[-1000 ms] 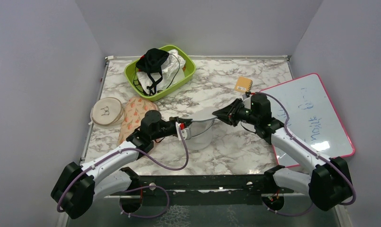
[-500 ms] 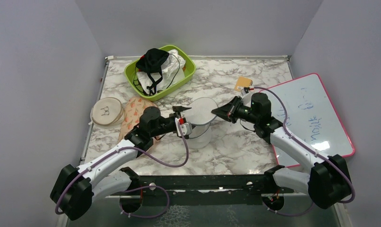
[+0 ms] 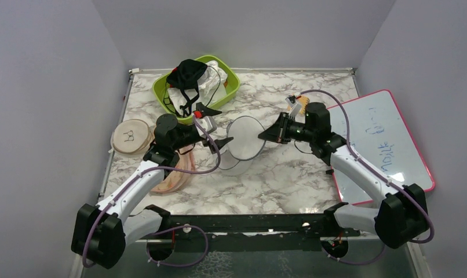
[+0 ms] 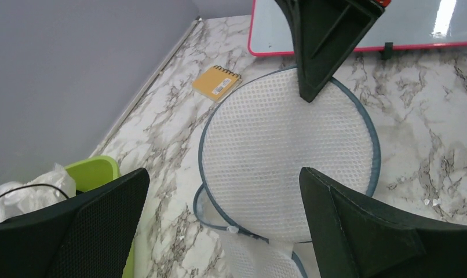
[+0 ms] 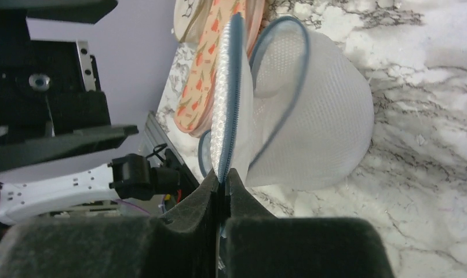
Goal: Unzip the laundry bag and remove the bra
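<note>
The laundry bag stands unzipped in the middle of the table. Its round white mesh lid is tipped up on edge over the lower half. My right gripper is shut on the grey-blue zip band at the lid's rim. My left gripper hangs open just left of the lid, touching nothing, and the lid lies beyond the gap between its fingers. A peach padded garment with orange print, the bra as far as I can tell, lies on the table under my left arm, outside the bag.
A green bin at the back holds a black strappy garment and white cloth. A beige round disc lies at the left edge. An orange notepad sits behind the bag. A pink-framed whiteboard covers the right side.
My left gripper let go of the bag, opened wide and rose. The right gripper closed on the rim and tipped the lid upright.
</note>
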You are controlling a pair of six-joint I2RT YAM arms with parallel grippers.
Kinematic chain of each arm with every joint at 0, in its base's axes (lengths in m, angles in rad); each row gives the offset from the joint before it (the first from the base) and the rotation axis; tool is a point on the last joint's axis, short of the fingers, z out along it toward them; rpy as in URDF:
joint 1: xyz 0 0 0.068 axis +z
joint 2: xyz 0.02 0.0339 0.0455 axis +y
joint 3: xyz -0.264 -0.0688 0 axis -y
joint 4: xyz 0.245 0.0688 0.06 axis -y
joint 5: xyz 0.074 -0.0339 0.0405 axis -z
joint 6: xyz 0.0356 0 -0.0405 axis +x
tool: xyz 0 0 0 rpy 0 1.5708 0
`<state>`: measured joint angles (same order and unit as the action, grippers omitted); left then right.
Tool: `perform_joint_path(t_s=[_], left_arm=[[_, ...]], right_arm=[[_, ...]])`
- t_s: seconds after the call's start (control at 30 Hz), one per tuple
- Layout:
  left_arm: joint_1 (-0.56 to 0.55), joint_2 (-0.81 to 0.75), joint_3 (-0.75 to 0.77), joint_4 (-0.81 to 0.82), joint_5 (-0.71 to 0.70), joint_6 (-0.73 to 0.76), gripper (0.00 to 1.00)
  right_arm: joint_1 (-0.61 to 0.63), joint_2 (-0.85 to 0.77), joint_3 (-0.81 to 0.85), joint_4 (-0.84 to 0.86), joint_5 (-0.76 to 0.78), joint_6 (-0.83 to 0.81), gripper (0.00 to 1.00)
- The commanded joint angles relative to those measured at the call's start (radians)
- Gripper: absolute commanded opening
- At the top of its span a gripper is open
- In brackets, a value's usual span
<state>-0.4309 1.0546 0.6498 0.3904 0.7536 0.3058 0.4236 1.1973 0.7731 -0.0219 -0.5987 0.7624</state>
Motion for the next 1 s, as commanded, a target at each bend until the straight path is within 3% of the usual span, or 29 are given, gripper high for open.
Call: perform_joint_path(t_s=[0.0, 0.17, 0.4, 0.7, 0.97], left_arm=[[0.056, 0.014, 0.042, 0.099, 0.014, -0.196, 0.99], [0.118, 0.009, 0.046, 0.150, -0.042, -0.277, 0.99], [0.172, -0.003, 0.031, 0.207, -0.078, -0.336, 0.99], [0.193, 0.006, 0.033, 0.210, -0.087, -0.359, 0.99], [0.201, 0.027, 0.039, 0.212, -0.076, -0.374, 0.99]], right_arm=[[0.003, 0.032, 0.100, -0.146, -0.093, -0.215, 0.01], [0.003, 0.102, 0.163, -0.211, -0.209, -0.276, 0.01], [0.010, 0.123, 0.042, 0.051, -0.369, -0.084, 0.01], [0.019, 0.092, -0.150, 0.391, -0.301, 0.303, 0.01], [0.022, 0.118, -0.198, 0.445, -0.212, 0.398, 0.02]])
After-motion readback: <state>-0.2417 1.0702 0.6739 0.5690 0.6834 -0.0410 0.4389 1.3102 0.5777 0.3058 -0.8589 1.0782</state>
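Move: The right hand still pinches the edge of the laundry bag's lid, the lid's middle about 5 cm to its left and slightly below, with the bag body some 9 cm left, 5 cm back and 10 cm down. From the open left hand, that lid lies about 7 cm right, 4 cm back and 7 cm below; the green basket stands some 16 cm ahead, 13 cm left and well below, and the patterned pouch roughly 10 cm back and 22 cm left. The right hand keeps its pinch on the lid's edge and, after a rise of about 1 cm, carries it back and down some 5 cm with a little leftward travel, the wrist first swinging counter-clockwise and then rolling. Meanwhile the left hand, fingers wide open and empty, backs away from the bag to the left and forward about 7 cm while rising 4 cm, its fingers tilting up and swinging counter-clockwise some 15 degrees, slowing to a halt on the basket's near right side. ##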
